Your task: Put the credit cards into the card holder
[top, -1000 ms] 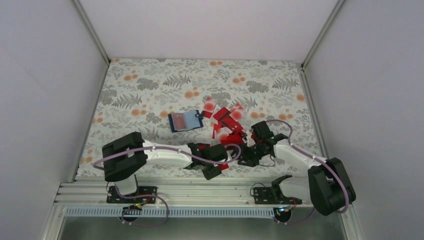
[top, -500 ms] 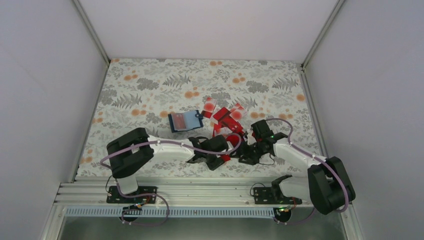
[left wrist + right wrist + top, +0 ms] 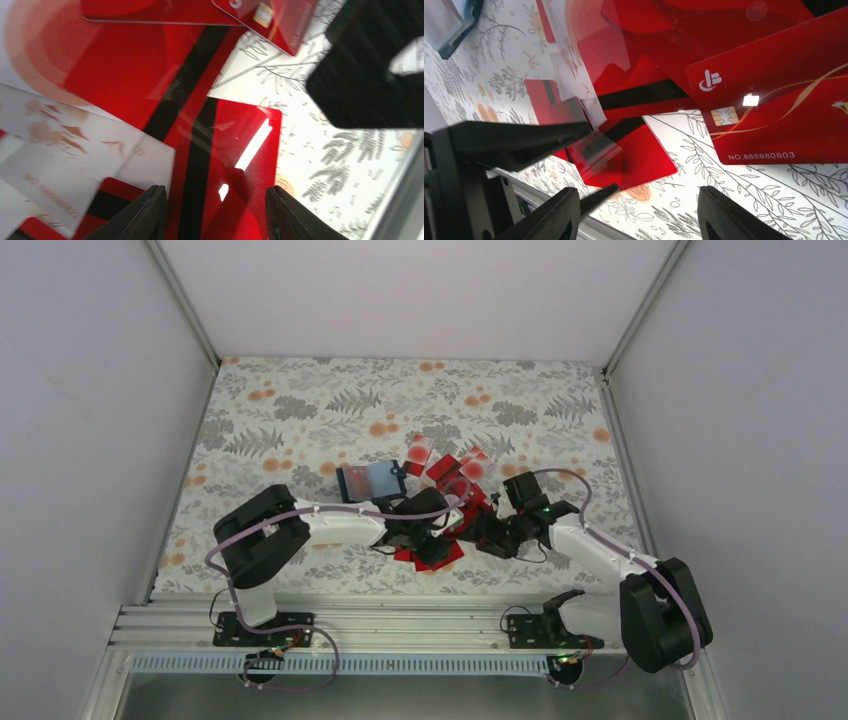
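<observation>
The credit cards (image 3: 452,473) lie in a loose red pile right of the navy card holder (image 3: 370,480); more red cards (image 3: 432,552) lie nearer the front edge. My left gripper (image 3: 432,536) is low over these, open, its fingers (image 3: 150,212) either side of a red card with a dark stripe (image 3: 235,165). My right gripper (image 3: 482,534) is close beside it, open over bare cloth (image 3: 674,205), with nothing between its fingers (image 3: 724,215). A red card with a chip and gold lines (image 3: 774,100) lies just ahead of it. The holder's corner (image 3: 449,22) shows at the top left.
The flowered tablecloth (image 3: 300,410) covers the table between white walls. The left gripper's black finger (image 3: 514,142) reaches into the right wrist view, very close to my right fingers. The metal rail (image 3: 400,625) runs along the near edge.
My left gripper has moved away from the near edge, up to the cards, and its jaws have narrowed. The right gripper has shifted slightly away from the near edge too, its opening unchanged.
</observation>
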Motion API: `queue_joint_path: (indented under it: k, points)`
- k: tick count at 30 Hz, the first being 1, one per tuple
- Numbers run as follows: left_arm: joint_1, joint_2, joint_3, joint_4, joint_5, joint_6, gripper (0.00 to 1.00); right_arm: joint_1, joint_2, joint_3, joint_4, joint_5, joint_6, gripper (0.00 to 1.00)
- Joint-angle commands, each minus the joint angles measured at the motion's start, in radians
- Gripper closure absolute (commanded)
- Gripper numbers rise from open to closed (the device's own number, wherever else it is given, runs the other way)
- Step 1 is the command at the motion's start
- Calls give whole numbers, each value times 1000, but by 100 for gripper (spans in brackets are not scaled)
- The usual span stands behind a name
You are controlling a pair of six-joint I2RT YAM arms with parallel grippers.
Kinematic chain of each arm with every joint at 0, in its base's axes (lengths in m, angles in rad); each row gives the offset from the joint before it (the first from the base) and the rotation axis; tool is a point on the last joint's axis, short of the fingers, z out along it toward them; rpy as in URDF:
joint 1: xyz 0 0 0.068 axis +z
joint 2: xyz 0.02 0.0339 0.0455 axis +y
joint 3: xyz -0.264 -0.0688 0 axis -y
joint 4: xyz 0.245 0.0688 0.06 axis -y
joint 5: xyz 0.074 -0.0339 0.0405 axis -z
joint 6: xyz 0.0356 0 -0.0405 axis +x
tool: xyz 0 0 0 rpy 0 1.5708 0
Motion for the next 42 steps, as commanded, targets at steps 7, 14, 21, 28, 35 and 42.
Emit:
queue_joint_path:
  k: [7, 14, 21, 28, 35, 42]
  points:
    - [15, 65, 41, -173, 267, -55, 50, -5, -50, -41, 66, -48, 154, 40]
    - [37, 53, 41, -174, 352, -87, 49, -5, -53, -148, 118, -103, 218, 40]
    - [81, 1, 0, -162, 378, -74, 49, 0, -72, -228, 222, -155, 269, 40]
    - [88, 25, -14, -141, 368, -58, 48, 16, 25, -224, 290, -174, 252, 41]
    - [88, 77, -19, -63, 493, -82, 46, 20, 95, -226, 379, -196, 248, 41]
    - [95, 91, -34, 18, 567, -113, 46, 20, 193, -217, 478, -257, 207, 43]
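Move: The loose red card lies almost under the left fingertips, about 1 cm back, 1 cm right and 1 cm below. From the left hand, another red card is about 6 cm left and 1 cm ahead, the main card pile 10 cm ahead and 6 cm right, and the open card holder 14 cm ahead and 14 cm left. From the right hand, the loose card is about 8 cm left, 2 cm back and 4 cm down. Left hand drags back 5 cm on the card; right sinks, draws back, then slides 4 cm left to it. ##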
